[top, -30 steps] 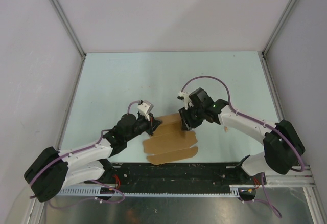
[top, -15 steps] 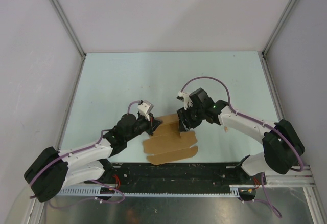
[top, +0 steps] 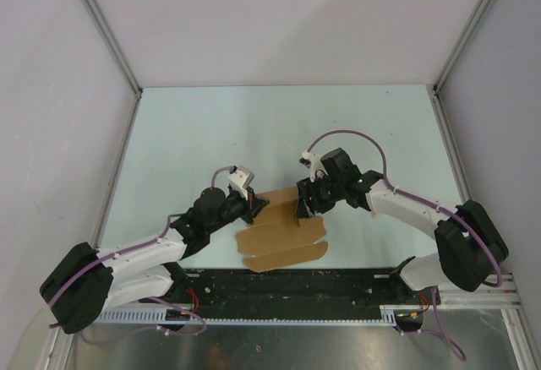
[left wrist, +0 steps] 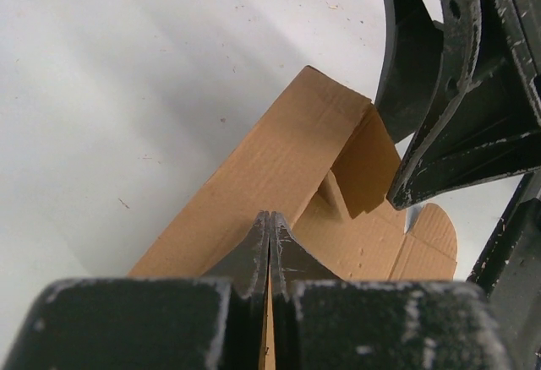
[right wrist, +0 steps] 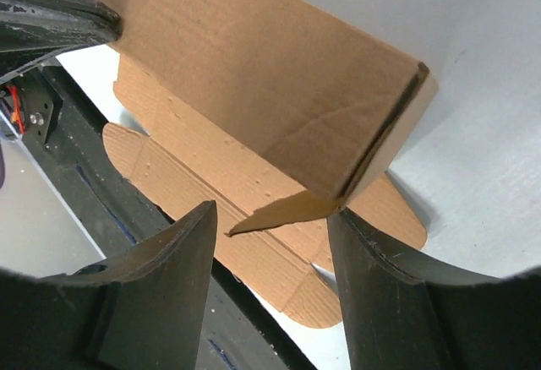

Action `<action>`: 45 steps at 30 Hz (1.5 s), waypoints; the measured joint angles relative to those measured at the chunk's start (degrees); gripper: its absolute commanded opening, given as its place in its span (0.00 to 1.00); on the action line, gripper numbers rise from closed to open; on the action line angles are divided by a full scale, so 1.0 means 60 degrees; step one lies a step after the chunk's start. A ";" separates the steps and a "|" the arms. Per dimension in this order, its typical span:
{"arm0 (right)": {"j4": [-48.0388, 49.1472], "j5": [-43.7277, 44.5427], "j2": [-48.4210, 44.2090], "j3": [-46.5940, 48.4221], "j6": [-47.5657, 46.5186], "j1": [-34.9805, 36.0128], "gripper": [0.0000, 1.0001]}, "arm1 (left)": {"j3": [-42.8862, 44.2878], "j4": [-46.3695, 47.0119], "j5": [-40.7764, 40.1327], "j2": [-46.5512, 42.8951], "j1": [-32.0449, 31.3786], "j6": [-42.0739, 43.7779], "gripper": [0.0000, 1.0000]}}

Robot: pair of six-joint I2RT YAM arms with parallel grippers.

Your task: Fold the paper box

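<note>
The paper box (top: 283, 239) is a brown cardboard sheet lying partly flat near the table's front edge, with its far long panel (right wrist: 254, 74) raised upright. My left gripper (top: 255, 209) is shut on the left end of that raised panel (left wrist: 279, 159), and a sliver of cardboard shows between its closed fingertips (left wrist: 270, 218). My right gripper (top: 302, 207) stands open at the panel's right end. A small end flap (right wrist: 283, 211) pokes into the gap between its fingers (right wrist: 397, 302), and its right finger stands at the panel's corner. In the left wrist view the right fingers (left wrist: 439, 108) hang beside that flap.
A black rail (top: 296, 285) runs along the near edge, just below the sheet's front flaps. Pale table surface (top: 254, 133) stretches behind the box to the white back wall. Metal frame posts (top: 118, 57) stand at the far corners.
My right gripper's jaws have spread wider and the arm has shifted slightly right. The left gripper has kept its hold and the box has stayed in place.
</note>
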 measured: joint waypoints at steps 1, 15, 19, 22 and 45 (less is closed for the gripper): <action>0.0076 -0.0055 -0.0066 -0.0084 0.0066 -0.0062 0.60 | 0.0000 0.0000 0.0000 0.0000 0.0000 0.0000 0.00; 0.2098 -0.1096 -0.0568 -0.1137 0.1126 -0.0663 0.60 | 0.0000 0.0000 0.0004 0.0000 0.0000 0.0000 0.00; 0.2794 -0.1359 -0.0568 -0.1355 0.1439 -0.0663 0.60 | 0.0000 0.0000 0.0004 0.0000 0.0000 0.0000 0.00; 0.3147 -0.1497 -0.0568 -0.1428 0.1621 -0.0659 0.60 | 0.0000 0.0000 0.0004 0.0000 0.0000 0.0000 0.00; 0.0466 0.2240 -0.2973 -0.1483 0.0452 -0.1242 0.59 | 0.0000 -0.0040 0.0004 0.0055 0.0000 0.0004 0.00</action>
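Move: The right gripper is half open at the box's right side flap, which is folded inward about 2 cm left of the hand point, 1 cm nearer the base and 1 cm below. The folded box wall's middle is some 7 cm to the left, 2 cm ahead and 2 cm down; the front panel is about 7 cm left, 8 cm back and 7 cm down. From the left hand, the side flap is roughly 11 cm right and 2 cm back. Ease the right gripper a little forward and up, nudging left against the side flap while rolling about 15 degrees. Then lift and swing out to the right and forward, sinking again at the end and turning clockwise, to finish about 7 cm to the right of the start, 3 cm higher. Keep the right fingers open and the shut left fingers still at the folded wall. ##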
